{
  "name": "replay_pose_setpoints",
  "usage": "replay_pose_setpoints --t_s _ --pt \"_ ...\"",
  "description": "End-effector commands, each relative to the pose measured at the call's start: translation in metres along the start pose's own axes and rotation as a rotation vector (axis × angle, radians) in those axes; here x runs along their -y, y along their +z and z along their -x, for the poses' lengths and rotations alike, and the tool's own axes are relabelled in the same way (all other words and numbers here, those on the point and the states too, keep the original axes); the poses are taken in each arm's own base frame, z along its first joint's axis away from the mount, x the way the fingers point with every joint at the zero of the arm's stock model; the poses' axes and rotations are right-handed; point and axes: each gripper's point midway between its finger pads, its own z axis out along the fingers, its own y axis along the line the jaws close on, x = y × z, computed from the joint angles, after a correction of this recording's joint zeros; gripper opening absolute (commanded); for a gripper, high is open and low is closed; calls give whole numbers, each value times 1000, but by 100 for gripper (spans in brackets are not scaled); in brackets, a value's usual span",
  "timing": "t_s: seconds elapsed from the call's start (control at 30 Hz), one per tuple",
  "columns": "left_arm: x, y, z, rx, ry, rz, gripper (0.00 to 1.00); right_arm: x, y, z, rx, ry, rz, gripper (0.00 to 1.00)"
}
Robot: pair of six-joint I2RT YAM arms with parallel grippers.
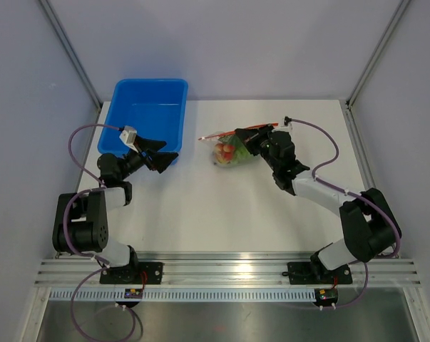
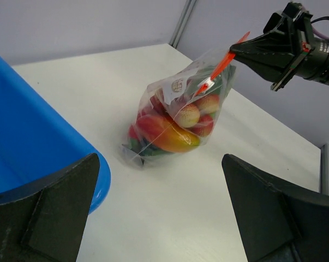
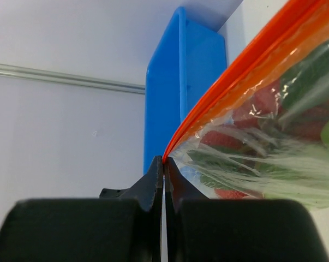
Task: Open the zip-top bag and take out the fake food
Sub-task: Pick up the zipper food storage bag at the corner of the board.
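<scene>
The clear zip-top bag (image 1: 229,148) stands on the white table with its orange-red zip strip (image 2: 221,64) on top. Inside it is the fake food (image 2: 172,131): a yellow-orange piece, red pieces and green ones. My right gripper (image 1: 244,140) is shut on the middle of the zip strip (image 3: 208,103) and holds it up. In the right wrist view the bag (image 3: 273,136) fills the right side. My left gripper (image 1: 160,152) is open and empty, to the left of the bag, beside the blue tub. Its fingers (image 2: 49,213) frame the bag.
A blue plastic tub (image 1: 147,114) stands at the back left, its rim close to my left gripper. It also shows in the left wrist view (image 2: 33,142) and the right wrist view (image 3: 175,93). Grey walls enclose the table on three sides.
</scene>
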Motion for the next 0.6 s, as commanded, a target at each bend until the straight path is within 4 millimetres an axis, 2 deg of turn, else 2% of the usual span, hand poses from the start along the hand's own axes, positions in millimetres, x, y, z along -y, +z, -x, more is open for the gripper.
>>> replay_pose_setpoints --t_s 0.0,0.1,0.3,0.47,0.57 --pt "41 6 59 186 342 -183 99 -47 -13 3 10 -6 134 0" --pt "46 8 56 176 351 -203 99 -52 -15 -8 -16 -6 144 0" --pt "68 7 49 165 420 -259 99 -62 -17 -25 -52 -9 168 0" --pt "80 11 31 152 504 -305 99 -69 -18 -39 -84 -14 188 0" --pt "80 11 23 150 563 -309 99 -71 -18 -47 -102 -15 192 0"
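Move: Ahead and right of the open left hand, the free end of the bag's zip strip waits about 5 cm farther out and 10 cm to the right, roughly level. The bulging bag of food hangs some 6 cm ahead, 19 cm right and 8 cm lower; the blue tray lies about 17 cm ahead, 9 cm left and 15 cm below. From the right hand, which holds the strip, the free end is about 15 cm left, 3 cm back and slightly lower. Bringing the two hands together: the right hand keeps its pinch on the zip strip and carries the bag about 4 cm left and 3 cm back at the same height. The left hand, fingers still wide open, first dips slightly, then slides some 4 cm right and 3 cm back to meet the strip's free end, swinging about 10 degrees clockwise. ##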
